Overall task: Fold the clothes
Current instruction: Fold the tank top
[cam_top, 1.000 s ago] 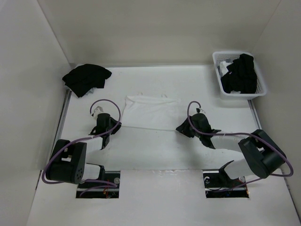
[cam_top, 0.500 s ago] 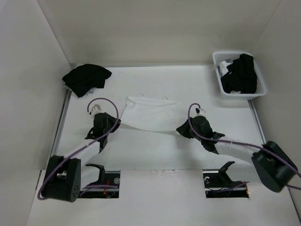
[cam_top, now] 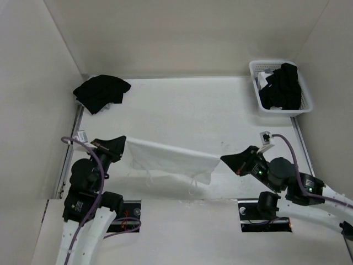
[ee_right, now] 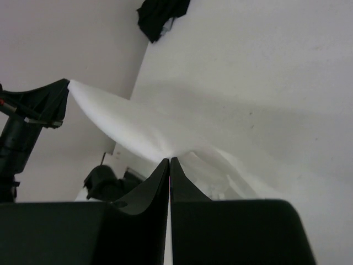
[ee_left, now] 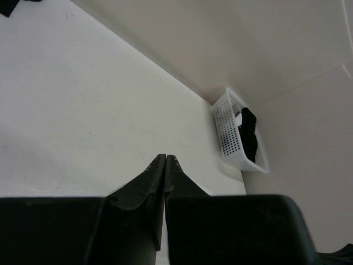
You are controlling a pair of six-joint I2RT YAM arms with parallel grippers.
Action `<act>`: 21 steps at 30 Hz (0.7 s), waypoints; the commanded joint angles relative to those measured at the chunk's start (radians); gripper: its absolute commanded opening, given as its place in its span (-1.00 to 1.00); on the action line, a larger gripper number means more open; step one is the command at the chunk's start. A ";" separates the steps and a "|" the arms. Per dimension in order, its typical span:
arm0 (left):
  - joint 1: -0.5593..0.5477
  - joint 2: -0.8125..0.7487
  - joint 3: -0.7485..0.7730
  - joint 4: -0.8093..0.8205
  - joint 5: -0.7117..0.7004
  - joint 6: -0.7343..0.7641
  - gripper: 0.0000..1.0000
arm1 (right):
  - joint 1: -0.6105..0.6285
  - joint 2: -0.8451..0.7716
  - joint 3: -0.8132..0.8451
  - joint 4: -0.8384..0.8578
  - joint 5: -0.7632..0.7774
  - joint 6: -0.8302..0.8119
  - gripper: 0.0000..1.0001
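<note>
The clothes (cam_top: 171, 157), a thin white sleeveless top, hang stretched in the air between my two grippers, above the near half of the table. Two narrow straps (cam_top: 193, 185) dangle from the lower edge. My left gripper (cam_top: 124, 142) is shut on the top's left corner. In the left wrist view its jaws (ee_left: 165, 157) meet tightly and the fabric is hidden behind them. My right gripper (cam_top: 223, 159) is shut on the right corner. In the right wrist view the clothes (ee_right: 127, 121) run from my right gripper (ee_right: 169, 160) across to the left gripper (ee_right: 65, 85).
A black garment heap (cam_top: 101, 92) lies at the far left corner of the table, also seen in the right wrist view (ee_right: 162, 14). A white plastic basket (cam_top: 255, 83) with black-and-white clothes stands at the far right (ee_left: 231, 138). White walls enclose the table.
Both arms have pulled back toward the near edge and risen. The top has come off the table and now hangs taut between them. The right gripper closed on its corner.
</note>
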 commanded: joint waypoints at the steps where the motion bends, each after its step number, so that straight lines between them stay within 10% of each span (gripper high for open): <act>1: -0.010 -0.037 0.089 -0.281 -0.008 0.015 -1.00 | 0.189 0.007 0.102 -0.272 0.193 0.117 -0.91; 6: 0.007 -0.054 0.097 -0.348 -0.017 0.026 -1.00 | 0.415 0.095 0.135 -0.320 0.355 0.197 -0.87; 21: 0.033 0.774 -0.018 0.451 -0.042 0.049 -0.98 | -0.596 0.747 0.029 0.476 -0.384 -0.204 -0.88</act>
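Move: Both raised hands hold the hanging tank top by its upper corners; its middle is about 7 cm back, 16 cm right and 8 cm below the left hand, and level ahead-back, 15 cm left and 7 cm below the right. The bare table patch for it lies some 3 cm ahead, 17 cm right and 27 cm below the left hand, and 9 cm ahead, 15 cm left and 25 cm below the right. The black clothes are roughly 35 cm ahead and 18 cm left of the left hand, 24 cm down. Keep both grippers shut on the tank top's corners and let the backswing run out, about 3 cm left and 5 cm right. Then sweep both down and forward over the table patch, sinking some 15 cm, the right reaching farther forward to draw level with the left. Tip the left fingers down about 30 degrees and the right ones less, swinging the right back clockwise. ##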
